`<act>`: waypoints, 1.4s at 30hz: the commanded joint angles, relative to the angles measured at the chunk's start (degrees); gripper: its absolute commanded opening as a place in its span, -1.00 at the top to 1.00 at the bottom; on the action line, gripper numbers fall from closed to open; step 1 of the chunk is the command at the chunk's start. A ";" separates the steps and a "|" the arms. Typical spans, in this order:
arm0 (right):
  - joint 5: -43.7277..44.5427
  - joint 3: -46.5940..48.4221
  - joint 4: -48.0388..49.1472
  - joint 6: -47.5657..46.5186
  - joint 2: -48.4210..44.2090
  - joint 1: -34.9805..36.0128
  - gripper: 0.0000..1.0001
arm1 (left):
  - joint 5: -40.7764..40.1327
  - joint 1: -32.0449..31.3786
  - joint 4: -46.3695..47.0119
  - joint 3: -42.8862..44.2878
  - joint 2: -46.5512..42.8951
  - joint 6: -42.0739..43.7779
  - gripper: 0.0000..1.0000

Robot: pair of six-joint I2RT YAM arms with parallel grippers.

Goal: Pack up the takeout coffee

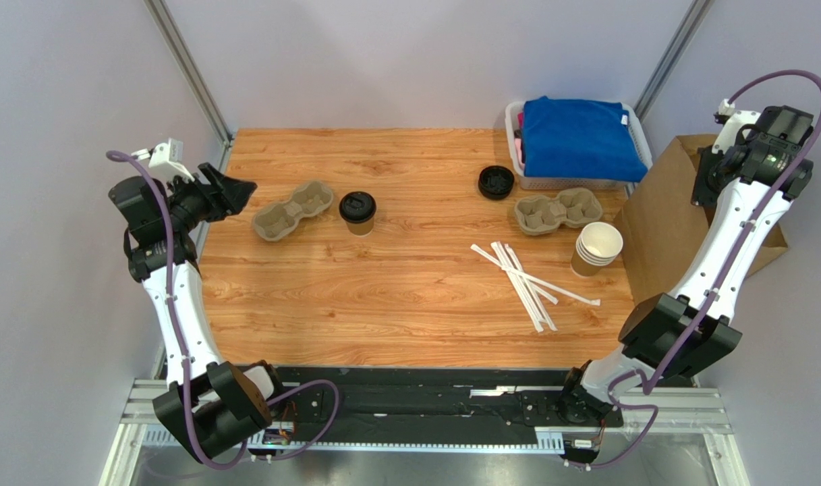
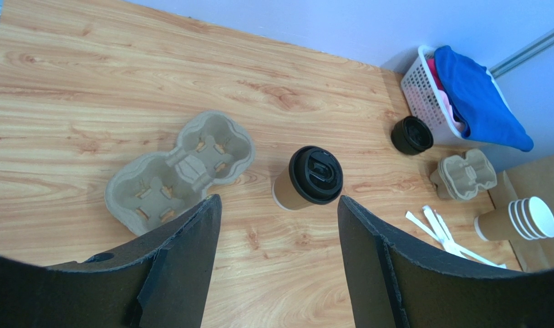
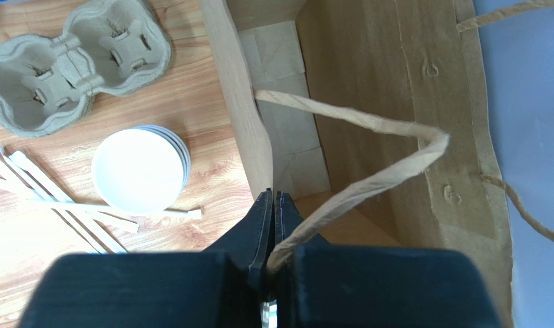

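Note:
The takeout coffee (image 1: 357, 210), a brown paper cup with a black lid, stands upright on the wooden table beside a two-slot pulp carrier (image 1: 293, 211). My left gripper (image 1: 244, 190) hovers at the table's left edge, open and holding nothing. In the left wrist view the coffee (image 2: 312, 176) sits just beyond the gap between the fingers (image 2: 197, 239), with the carrier (image 2: 180, 171) to its left. My right gripper (image 3: 273, 195) is shut on the twisted paper handle (image 3: 368, 178) of the brown paper bag (image 3: 396, 82), which stands off the table's right edge (image 1: 668, 233).
A second pulp carrier (image 1: 558, 211), a stack of unlidded cups (image 1: 597, 248), white stir sticks (image 1: 526, 278) and a loose black lid (image 1: 496, 182) lie on the right half. A white basket (image 1: 513, 132) holding blue cloth stands at the back right.

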 commanded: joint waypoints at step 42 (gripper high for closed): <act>-10.36 -8.42 18.69 -15.68 -13.82 67.28 1.00 | 2.63 -0.36 -3.03 9.27 -0.25 -0.96 -0.51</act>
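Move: The paper bag is already pinched by its left rim in the right hand, its middle about 6 cm to the right and 15 below. The open table it goes to lies roughly 47 cm left, level ahead, 30 below. Of the right hand, the paper cups stand 10 cm left and 2 back, the straws 25 left and 7 back, the lidded coffee 64 left and 8 ahead. From the left hand that open spot is some 33 cm right, 2 back and 30 below. The bag, kept pinched by its rim, is hoisted over 20 cm by the right hand, then swung about 40 cm left past the paper cups and over the straws towards the lidded coffee, sinking some 15 cm on the way in. The hand turns roughly 75 degrees counter-clockwise with it, fingers staying shut. The left hand, empty and open, only drifts up about 4 cm. ##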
